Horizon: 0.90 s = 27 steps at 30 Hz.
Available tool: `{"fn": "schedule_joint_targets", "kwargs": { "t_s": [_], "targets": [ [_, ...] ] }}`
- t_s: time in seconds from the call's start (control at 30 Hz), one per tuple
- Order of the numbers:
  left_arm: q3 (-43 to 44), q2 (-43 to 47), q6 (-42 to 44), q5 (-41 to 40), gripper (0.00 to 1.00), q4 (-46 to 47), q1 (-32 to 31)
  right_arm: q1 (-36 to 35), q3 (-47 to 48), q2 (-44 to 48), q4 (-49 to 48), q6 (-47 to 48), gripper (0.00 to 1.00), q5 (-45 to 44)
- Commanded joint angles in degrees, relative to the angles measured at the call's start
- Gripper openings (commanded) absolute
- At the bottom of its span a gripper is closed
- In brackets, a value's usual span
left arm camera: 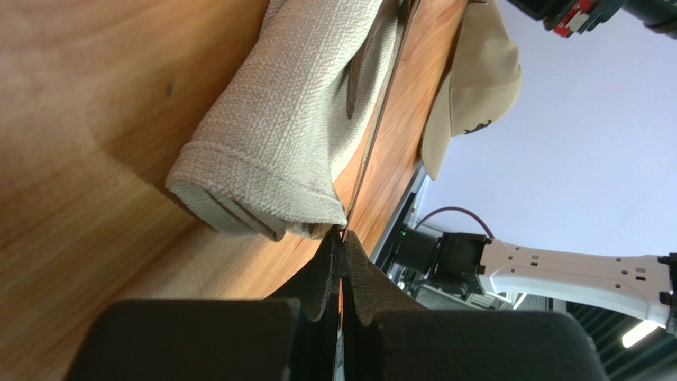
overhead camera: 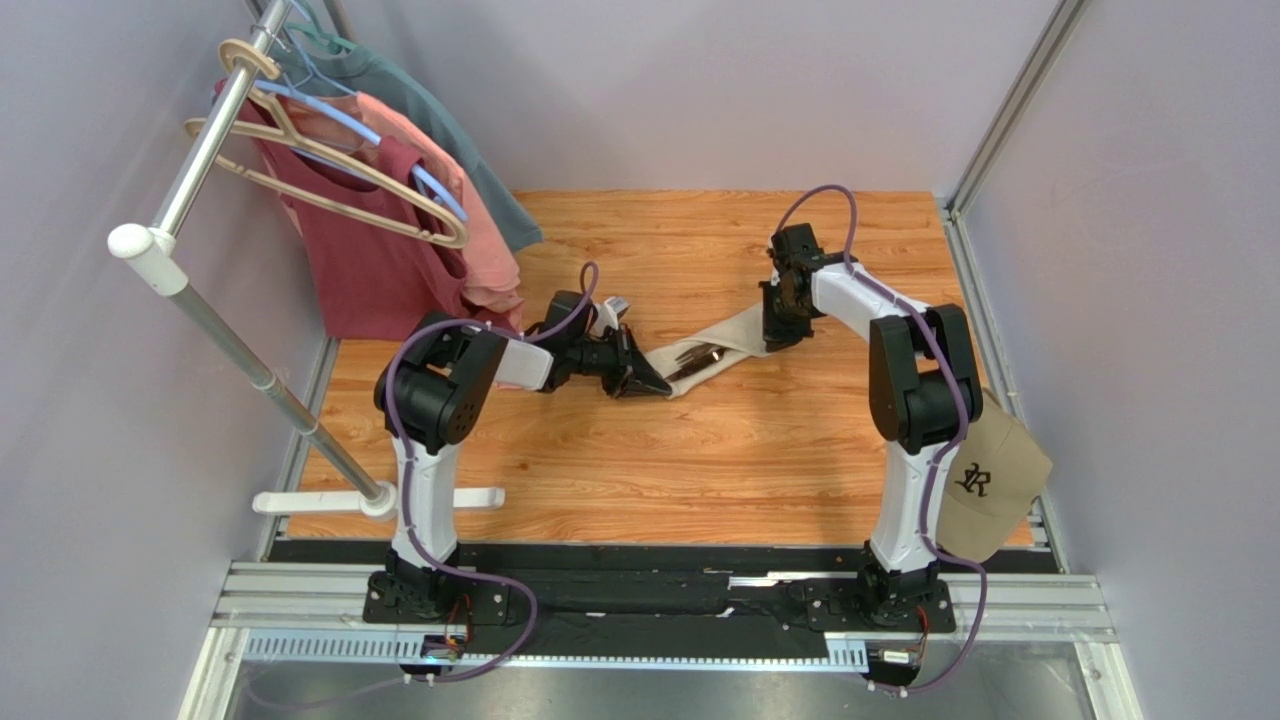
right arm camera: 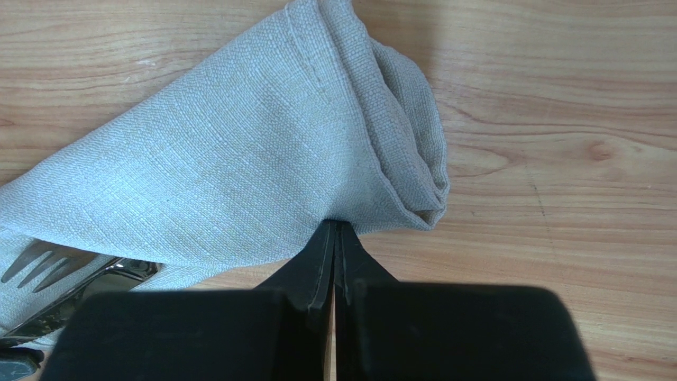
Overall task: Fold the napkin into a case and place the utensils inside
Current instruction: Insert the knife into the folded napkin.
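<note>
The beige napkin [overhead camera: 736, 342] lies folded into a narrow case across the middle of the wooden table, stretched between both grippers. Dark utensils [overhead camera: 699, 359] poke out of its open side. In the right wrist view, fork tines [right arm camera: 40, 262] show at the cloth's lower left. My left gripper [overhead camera: 657, 386] is shut at the napkin's [left arm camera: 294, 127] rolled left end. A thin dark metal edge, seemingly the knife [left arm camera: 381, 111], runs into the left gripper's [left arm camera: 343, 235] tips. My right gripper [overhead camera: 781, 327] is shut, and its [right arm camera: 337, 226] tips pinch the hem of the napkin's [right arm camera: 238, 159] right end.
A tan cap [overhead camera: 992, 473] with a dark logo sits at the table's right edge, behind the right arm. Red and pink shirts [overhead camera: 406, 225] hang from a rack [overhead camera: 226, 345] at the far left, close to the left arm. Bare wood [overhead camera: 676, 465] lies in front of the napkin.
</note>
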<state>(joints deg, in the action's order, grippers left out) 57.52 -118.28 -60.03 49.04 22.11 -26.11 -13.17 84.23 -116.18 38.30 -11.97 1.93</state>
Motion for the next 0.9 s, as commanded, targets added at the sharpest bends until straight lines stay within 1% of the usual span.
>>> {"fn": "schedule_joint_targets", "kwargs": {
  "t_s": [0.0,0.07,0.2,0.27,0.3,0.33,0.4,0.43,0.47,0.5,0.57,0.6,0.67,0.73,0.77,0.8,0.83,0.87],
  "targets": [
    [4.09,-1.25,0.88,1.24,0.00,-1.19,-0.08,0.16,1.03,-1.15,-1.21,0.89,0.00,-0.70],
    [4.53,-1.78,0.35,1.24,0.00,-0.75,-0.26,0.16,1.12,-1.24,-1.21,0.98,0.00,-0.70],
    [7.08,-2.66,2.81,0.80,0.00,-6.53,-0.26,0.16,1.29,-1.42,-1.04,1.15,0.00,-0.53],
    [7.61,-2.48,3.69,-0.08,0.00,-7.86,-0.09,0.25,1.38,-1.33,-1.13,1.33,0.00,-0.62],
    [7.70,-2.13,4.21,-1.13,0.02,-9.18,0.00,0.16,1.38,-1.24,-1.04,1.42,0.00,-0.53],
    [7.52,-1.96,4.57,-1.48,0.12,-9.45,0.09,0.16,1.38,-1.24,-1.13,1.42,0.00,-0.62],
    [7.26,-0.64,5.36,-3.67,0.20,-11.89,0.53,0.25,1.38,-1.24,-1.04,1.51,0.00,-0.53],
    [7.43,-0.12,6.75,-4.47,0.29,-13.04,0.62,0.16,1.55,-1.24,-1.13,1.42,0.00,-0.53],
    [7.52,0.67,7.38,-5.08,0.34,-14.27,0.71,0.16,1.73,-1.24,-1.04,1.42,0.00,-0.53],
    [7.70,1.20,7.99,-5.70,0.49,-16.11,0.71,0.16,1.73,-1.24,-1.04,1.42,0.00,-0.35],
    [7.44,2.78,9.14,-6.67,0.56,-17.44,0.80,0.16,2.17,-1.33,-0.95,1.33,0.00,-0.26],
    [6.74,3.40,9.32,-6.93,0.63,-17.80,0.88,0.07,2.26,-1.24,-1.12,1.24,0.00,-0.26],
    [6.21,5.33,10.45,-8.16,0.70,-19.20,1.06,0.07,2.87,-1.24,-0.95,1.07,0.00,-0.18],
    [5.68,6.91,12.82,-9.56,0.72,-21.93,1.23,-0.10,3.66,-0.89,-0.78,0.98,0.00,-0.26],
    [5.68,8.66,13.79,-11.14,0.72,-25.93,1.24,-0.19,4.01,-0.80,-0.43,0.89,0.00,-0.61],
    [5.59,9.46,15.54,-12.03,0.76,-27.37,1.32,-0.36,4.28,-0.11,-0.16,0.54,0.00,-0.96],
    [5.41,11.21,16.43,-12.64,0.76,-28.69,1.32,-0.63,4.72,0.34,-0.07,0.37,0.02,-1.32],
    [4.72,12.36,17.31,-13.78,0.77,-30.70,1.24,-0.72,5.07,0.86,0.45,0.10,0.07,-1.75]
  ]
}}
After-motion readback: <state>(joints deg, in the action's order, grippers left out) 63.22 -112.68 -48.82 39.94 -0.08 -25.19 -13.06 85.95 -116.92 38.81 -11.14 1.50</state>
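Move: The left fingers are shut on the exposed end of the knife, whose other end already reaches into the folded napkin. The napkin's middle lies about 8 cm to their right, 5 cm ahead and a couple of centimetres lower; the fork's tines lie on it, some 4 cm ahead and 3 cm right of those fingers. From the closed right fingers, already down at the pocket's edge, the napkin's middle is about 6 cm left and 1 cm back. Ease the held knife about 1 cm forward and slightly right, further over the napkin, then lower its end about 1.5 cm and open the left fingers wide to let go. Draw the left hand clear leftwards, about 3 cm, and back up a little, rolling it some 10 degrees, while the right fingers stay shut, still holding the cloth down. ##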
